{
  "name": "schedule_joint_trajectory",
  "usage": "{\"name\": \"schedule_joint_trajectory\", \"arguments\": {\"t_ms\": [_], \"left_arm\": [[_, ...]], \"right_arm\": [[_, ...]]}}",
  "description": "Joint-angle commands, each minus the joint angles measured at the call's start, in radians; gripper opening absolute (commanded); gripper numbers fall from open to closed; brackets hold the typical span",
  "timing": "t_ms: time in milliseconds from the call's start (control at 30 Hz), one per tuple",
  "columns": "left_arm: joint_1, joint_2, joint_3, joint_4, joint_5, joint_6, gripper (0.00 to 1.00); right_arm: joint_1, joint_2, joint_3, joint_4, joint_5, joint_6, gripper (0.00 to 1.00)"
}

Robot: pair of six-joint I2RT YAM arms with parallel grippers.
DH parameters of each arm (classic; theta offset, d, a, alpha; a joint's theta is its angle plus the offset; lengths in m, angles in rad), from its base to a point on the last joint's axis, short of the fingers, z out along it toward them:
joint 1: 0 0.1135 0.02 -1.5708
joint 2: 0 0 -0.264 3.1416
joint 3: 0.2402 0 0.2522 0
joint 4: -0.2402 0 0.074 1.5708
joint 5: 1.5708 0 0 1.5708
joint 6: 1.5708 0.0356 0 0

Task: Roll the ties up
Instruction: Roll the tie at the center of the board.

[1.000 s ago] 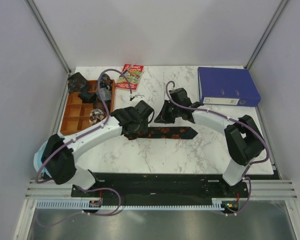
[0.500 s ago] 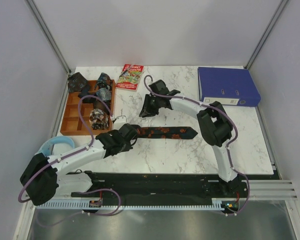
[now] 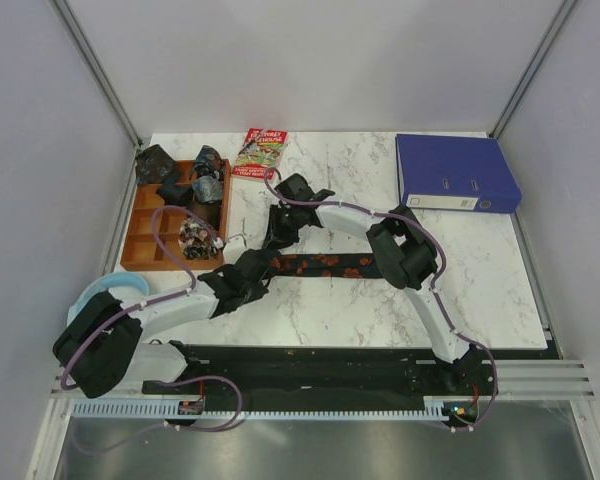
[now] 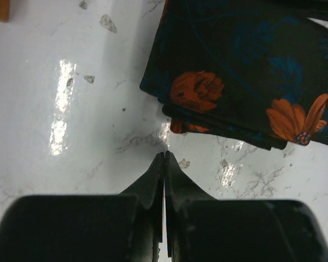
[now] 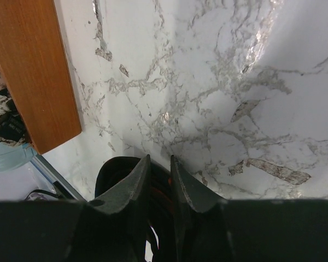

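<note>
The long tie (image 3: pixel 330 265), black with orange-red blotches, lies flat across the middle of the table. Its folded left end fills the top of the left wrist view (image 4: pixel 235 71). My left gripper (image 3: pixel 256 264) is shut and empty, with its tips (image 4: pixel 164 155) on the marble just short of that end. My right gripper (image 3: pixel 277 240) stands over the same end from behind. In the right wrist view it (image 5: pixel 159 159) is shut on a curled fold of the tie (image 5: pixel 113 176). Small dark patterned bundles (image 3: pixel 206 186) sit in the wooden tray.
A wooden compartment tray (image 3: pixel 148 228) stands at the left, and its edge shows in the right wrist view (image 5: pixel 38 71). A red-and-green booklet (image 3: pixel 261 152) lies at the back. A blue binder (image 3: pixel 455 172) lies at the back right.
My right gripper has moved left and nearer, down onto the tie's left end. My left arm pulled back left and now rests at that same end.
</note>
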Motion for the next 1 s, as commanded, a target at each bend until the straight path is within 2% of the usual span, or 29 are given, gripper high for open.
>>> {"name": "schedule_joint_trajectory", "arguments": {"t_ms": [0, 533, 967], "left_arm": [[0.03, 0.064, 0.05, 0.089, -0.026, -0.044, 0.02], [0.09, 0.241, 0.169, 0.115, -0.049, -0.061, 0.02], [0.105, 0.276, 0.203, 0.119, -0.042, -0.046, 0.02]], "right_arm": [[-0.001, 0.019, 0.033, 0.003, -0.004, -0.003, 0.28], [0.005, 0.023, -0.01, 0.021, -0.038, 0.014, 0.27], [-0.007, 0.039, -0.003, 0.032, -0.038, 0.018, 0.26]]}}
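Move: The tie's rolled end lies about 7 cm ahead of the left fingertips and some 2 cm to their right, at about their height. The flat tail of the tie runs off to the right, its middle roughly 19 cm right of the left hand and 5 cm ahead. The wooden box's middle is around 24 cm to that hand's left and 19 cm ahead. From the right fingertips the roll lies about 4 cm back, 1 cm left and 1 cm lower. Keeping low at the same height and with its fingers still shut, the left hand slides forward about 7 cm, drifting a touch right and turning some 5 degrees counter-clockwise, until its tips meet the near edge of the rolled tie end, tuck in under it and push it forward. The right hand stays put at the roll's far side, fingers still slightly open around the dark cloth, while the left hand eases to a stop against the near side. ##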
